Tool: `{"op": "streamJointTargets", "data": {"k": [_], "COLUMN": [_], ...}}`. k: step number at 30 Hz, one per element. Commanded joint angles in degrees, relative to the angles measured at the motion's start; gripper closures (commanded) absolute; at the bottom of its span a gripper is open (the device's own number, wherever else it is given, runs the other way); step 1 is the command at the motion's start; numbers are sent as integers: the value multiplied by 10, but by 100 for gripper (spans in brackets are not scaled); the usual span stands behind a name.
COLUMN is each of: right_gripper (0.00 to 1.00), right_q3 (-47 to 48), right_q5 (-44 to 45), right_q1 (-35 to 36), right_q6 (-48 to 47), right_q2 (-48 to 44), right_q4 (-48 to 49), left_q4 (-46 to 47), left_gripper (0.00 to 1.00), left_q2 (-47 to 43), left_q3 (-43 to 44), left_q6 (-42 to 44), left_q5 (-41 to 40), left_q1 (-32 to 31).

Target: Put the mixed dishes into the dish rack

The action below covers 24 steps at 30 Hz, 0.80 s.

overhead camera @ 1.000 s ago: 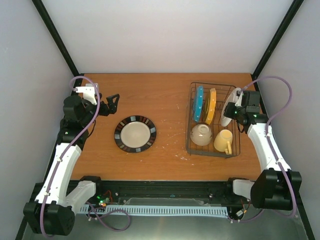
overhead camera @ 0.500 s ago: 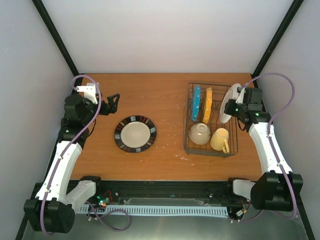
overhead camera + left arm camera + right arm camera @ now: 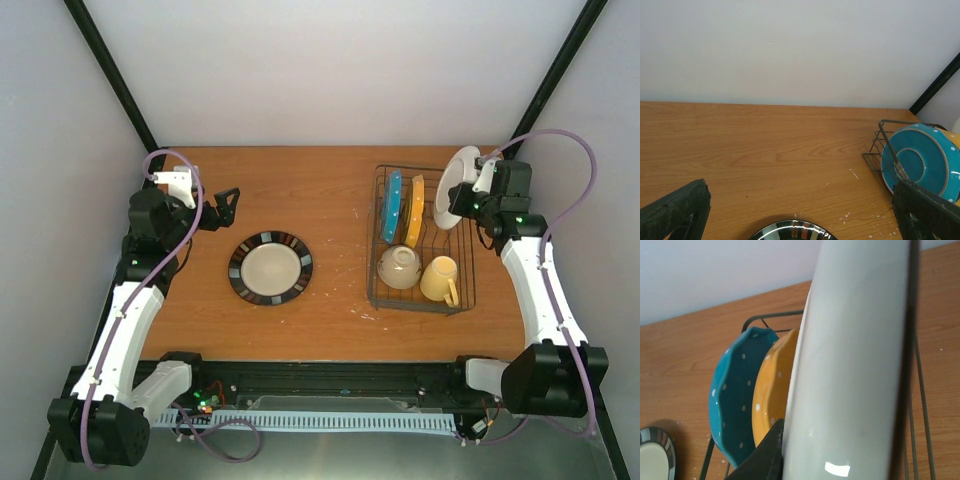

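Note:
My right gripper (image 3: 470, 195) is shut on the rim of a white plate (image 3: 458, 184) with a dark blue pattern on its face, holding it on edge over the back right of the dish rack (image 3: 374, 250). In the right wrist view this white plate (image 3: 855, 365) fills the frame between the fingers (image 3: 765, 455). A teal dotted plate (image 3: 393, 207) and an orange-yellow plate (image 3: 415, 212) stand upright in the rack. A cream bowl (image 3: 401, 268) and a yellow mug (image 3: 442, 280) sit at its front. The striped plate (image 3: 270, 267) lies flat on the table. My left gripper (image 3: 224, 206) stands open beyond it, at the back left.
The wooden table (image 3: 330, 200) carries small white specks near the rack's left side. Black frame posts (image 3: 545, 90) rise at the back corners, with walls close on both sides. The left wrist view shows the rack's corner (image 3: 882, 135) and the teal plate (image 3: 917, 162).
My right gripper has carried the white plate up and toward the back of the rack. The rack has shifted slightly left. The left arm has not moved.

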Motion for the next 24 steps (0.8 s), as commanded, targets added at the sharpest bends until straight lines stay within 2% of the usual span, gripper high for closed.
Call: {"op": "streamJointTargets", "data": {"k": [1,13,24], "right_gripper": [97,97,97], "right_q3": [2,-13,-24], "right_q5": [-30,-22,32], "right_q1": [2,4,46], "right_q6": [-11,-19,-32], "right_q2": [5,43,93], "right_q4": [66,60,53], "left_q4": [3,-6,-23], "left_gripper": [0,0,0], "left_q2": [-2,2,10], "left_q3": [24,25,27], "left_q6": [12,26,46], "left_q5": [2,-2,-12], "left_q1": [2,2,2]}}
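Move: The right hand holds the white plate upright over the dish rack; the free space for it, right of the yellow plate, is about 18 cm below, 2 cm ahead and 2 cm left. The yellow plate stands about 6 cm left and 2 cm ahead, with the blue plate 5 cm farther left and 1 cm farther out; the mug is 12 cm back, straight in line. From the left hand that space is some 44 cm right, 3 cm ahead and 22 cm below. The right hand lowers the gripped white plate about 8 cm beside the yellow plate, tipping down some 10 degrees. ##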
